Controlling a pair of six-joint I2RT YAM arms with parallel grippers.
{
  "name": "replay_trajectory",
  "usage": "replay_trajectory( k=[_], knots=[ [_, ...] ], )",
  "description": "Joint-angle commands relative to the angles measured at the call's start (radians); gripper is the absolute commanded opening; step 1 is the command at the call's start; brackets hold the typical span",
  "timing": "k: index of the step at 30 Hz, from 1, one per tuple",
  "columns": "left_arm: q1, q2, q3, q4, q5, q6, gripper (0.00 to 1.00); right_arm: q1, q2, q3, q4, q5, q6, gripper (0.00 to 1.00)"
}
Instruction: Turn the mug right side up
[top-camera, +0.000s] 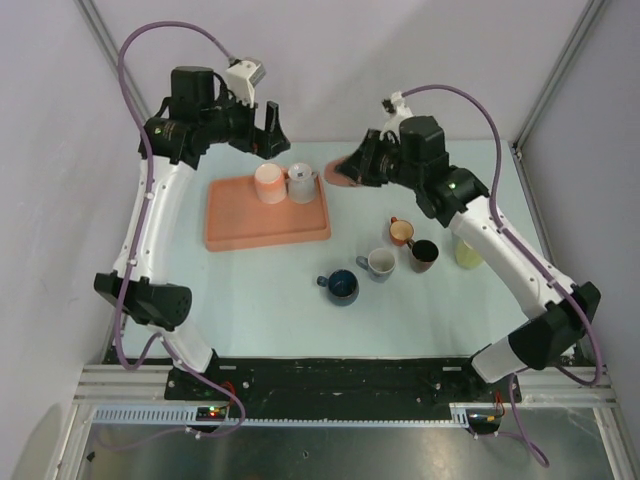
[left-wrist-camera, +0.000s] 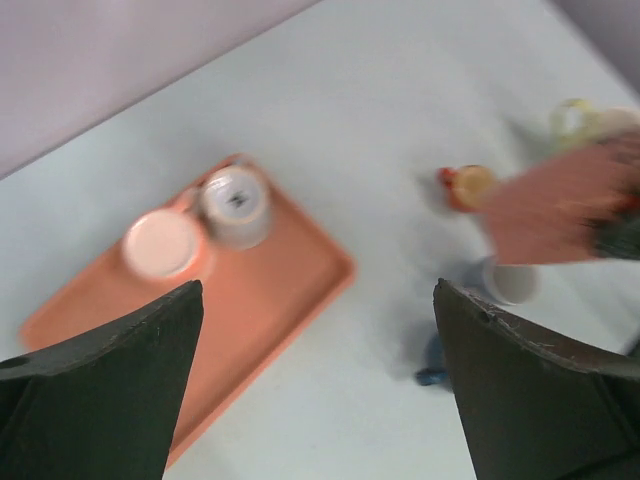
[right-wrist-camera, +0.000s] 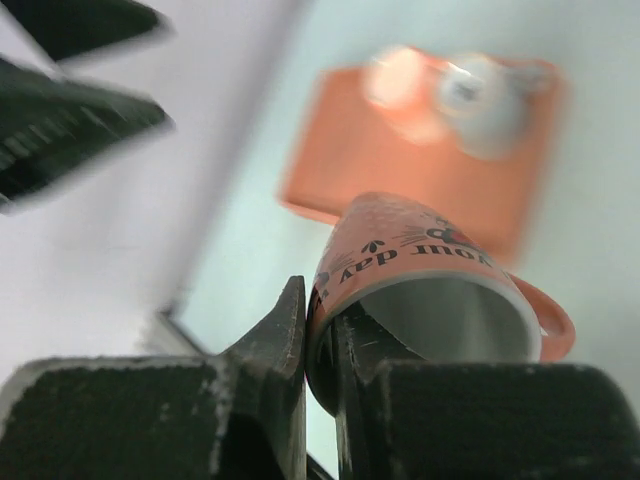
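Observation:
The mug (right-wrist-camera: 430, 290) is salmon pink with black lettering and hangs in the air, tipped on its side, just right of the orange tray (top-camera: 240, 235). My right gripper (right-wrist-camera: 318, 330) is shut on its rim, one finger inside the mouth and one outside. From above, the mug (top-camera: 345, 172) shows just left of the right gripper (top-camera: 362, 165). In the left wrist view the mug (left-wrist-camera: 560, 205) is a blur at the right. My left gripper (top-camera: 268, 135) hovers open over the tray's far edge with nothing between its fingers (left-wrist-camera: 110, 390).
Two mugs stand upside down on the tray: a pink one (top-camera: 270, 185) and a white one (top-camera: 301, 183). On the table to the right are an orange mug (top-camera: 401, 232), a dark brown mug (top-camera: 424, 255), a grey mug (top-camera: 379, 264), a blue mug (top-camera: 342, 286) and a yellow-green cup (top-camera: 467, 252).

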Motion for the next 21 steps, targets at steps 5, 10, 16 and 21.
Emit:
replay_trajectory(
  k=[5,10,16,21],
  knots=[
    [0.007,0.092,-0.063,0.016,-0.489,0.094,1.00,0.176,-0.096,0.026,-0.911,0.750,-0.194,0.00],
    [0.007,0.241,-0.004,0.024,-0.549,0.095,1.00,0.201,-0.197,-0.214,-0.921,0.718,-0.034,0.00],
    [0.005,0.418,0.109,0.041,-0.516,0.104,1.00,0.216,-0.239,-0.459,-0.742,0.682,0.034,0.00],
    [0.003,0.528,0.183,0.049,-0.546,0.103,1.00,0.228,-0.200,-0.605,-0.630,0.700,0.079,0.00]
  ],
)
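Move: The right hand holds the salmon mug; the free table spot for it is about 17 cm back, 19 cm right and 37 cm below. From this hand the dark brown mug stands about 5 cm back and 21 cm right, the grey-blue mug 7 cm back and 10 cm right. For the empty left hand, the orange-white mug in the tray is roughly 15 cm ahead, 6 cm left and 31 cm below, with the silver mug 8 cm to the right of it. Keep the salmon mug's wall pinched in the right gripper and swing it down some 27 cm, back and to the right about 16 cm each, towards the free spot in front of the dark brown mug, rolling the fingers from sideways to nearly straight down. Meanwhile lower the open left gripper about 22 cm, forward and somewhat left towards the orange-white mug, tipping its fingers farther down. ##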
